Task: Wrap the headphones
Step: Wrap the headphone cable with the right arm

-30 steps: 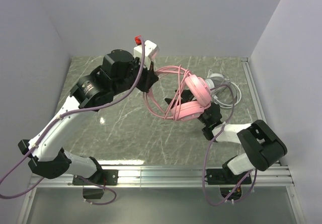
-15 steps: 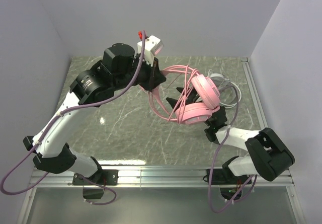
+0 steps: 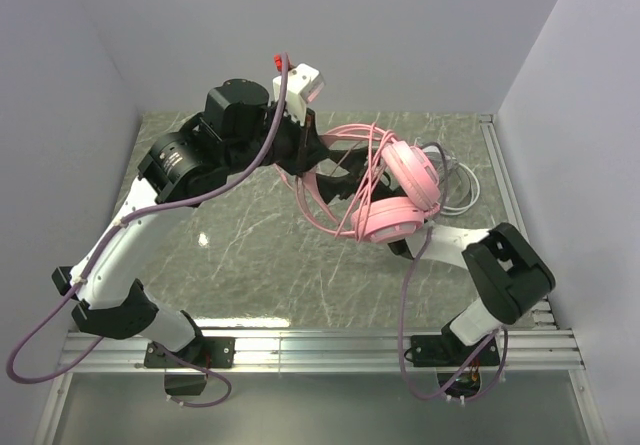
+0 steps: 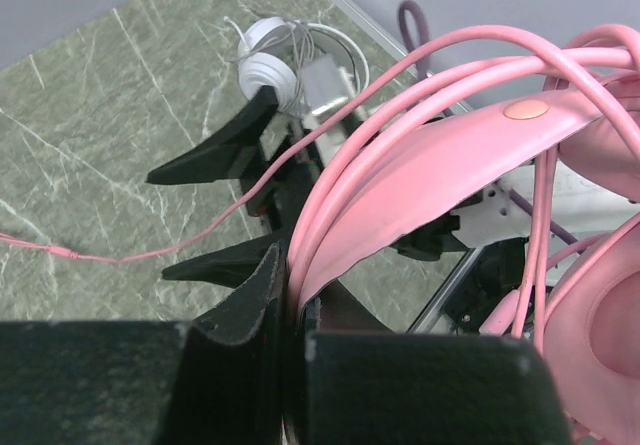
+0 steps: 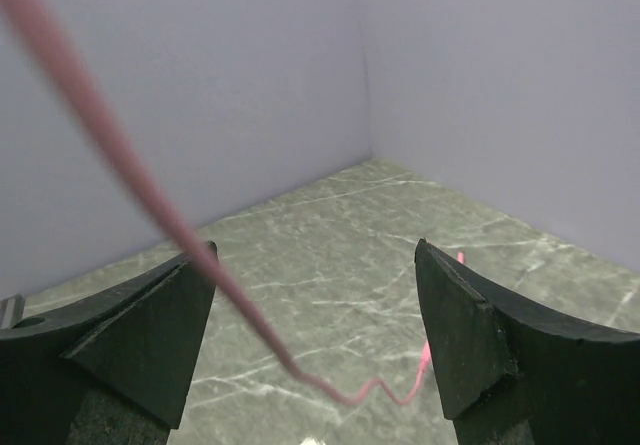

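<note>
The pink headphones [image 3: 408,173] hang above the table, their pink cord [image 3: 330,215] looped several times round the band. My left gripper [image 3: 308,157] is shut on the pink headband [image 4: 430,165], which is pinched between its fingers [image 4: 250,295]. My right gripper [image 5: 315,250] is open under the headset, largely hidden in the top view; in the left wrist view its black fingers [image 4: 215,145] point left. A strand of cord [image 5: 130,165] slants past its left finger without being held. The white-grey headphones [image 4: 270,50] lie at the back right with their thin cord [image 3: 470,190].
The pink cord's loose end [image 5: 440,345] trails on the marble tabletop [image 3: 240,245]. Walls close in on three sides, and a metal rail [image 3: 505,180] edges the right side. The arms' mounting rail [image 3: 340,345] runs along the near edge.
My left gripper has carried the pink headset a little up and to the right. The right gripper has pushed forward under the headset, still open.
</note>
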`<state>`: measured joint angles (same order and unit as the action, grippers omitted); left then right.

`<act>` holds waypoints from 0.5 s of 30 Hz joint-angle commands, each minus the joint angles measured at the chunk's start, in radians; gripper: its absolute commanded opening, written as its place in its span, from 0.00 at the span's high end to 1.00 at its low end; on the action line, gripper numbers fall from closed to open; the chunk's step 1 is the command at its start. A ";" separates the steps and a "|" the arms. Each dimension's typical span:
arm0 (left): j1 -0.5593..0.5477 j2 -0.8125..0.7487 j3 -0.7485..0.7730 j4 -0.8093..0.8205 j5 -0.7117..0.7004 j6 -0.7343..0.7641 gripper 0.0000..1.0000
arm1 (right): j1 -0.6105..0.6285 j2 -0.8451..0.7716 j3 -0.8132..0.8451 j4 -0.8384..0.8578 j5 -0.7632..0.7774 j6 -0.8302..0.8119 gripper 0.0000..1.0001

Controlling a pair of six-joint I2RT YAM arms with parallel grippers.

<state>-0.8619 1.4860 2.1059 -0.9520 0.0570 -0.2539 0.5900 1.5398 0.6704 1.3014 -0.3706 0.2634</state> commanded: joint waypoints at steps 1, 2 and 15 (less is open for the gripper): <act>-0.005 -0.024 0.066 0.084 0.009 -0.062 1.00 | 0.014 0.054 0.093 0.165 -0.007 -0.015 0.14; -0.005 -0.024 0.069 0.079 0.007 -0.061 1.00 | 0.014 0.081 0.122 0.168 -0.010 -0.009 0.14; -0.005 -0.041 0.049 0.088 -0.042 -0.062 1.00 | 0.018 0.077 0.146 0.115 -0.039 0.025 1.00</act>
<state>-0.8619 1.4857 2.1120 -0.9703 0.0200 -0.2539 0.5999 1.6814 0.8417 1.3003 -0.4099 0.2958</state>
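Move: The loose pink headphone cable runs between the open right fingers, its nearest strand about 2 cm ahead and 2 cm left of that hand, level with it. The headband stretch in the left grip is some 9 cm back, 4 cm left and 16 cm above the right hand; the pink ear cups hang roughly 12 cm back, 11 cm right and 14 cm above it. From the left hand the strand lies about 11 cm ahead, 2 cm right and 16 cm below. The loose cable strand is taken by the right hand, which pushes left and forward about 4 cm, fingers wide open around it below the headphones, then stops, lifts about 1 cm and snaps its fingers shut, pinching the strand. The left hand keeps its grip on the headband and wound cable, almost still. ##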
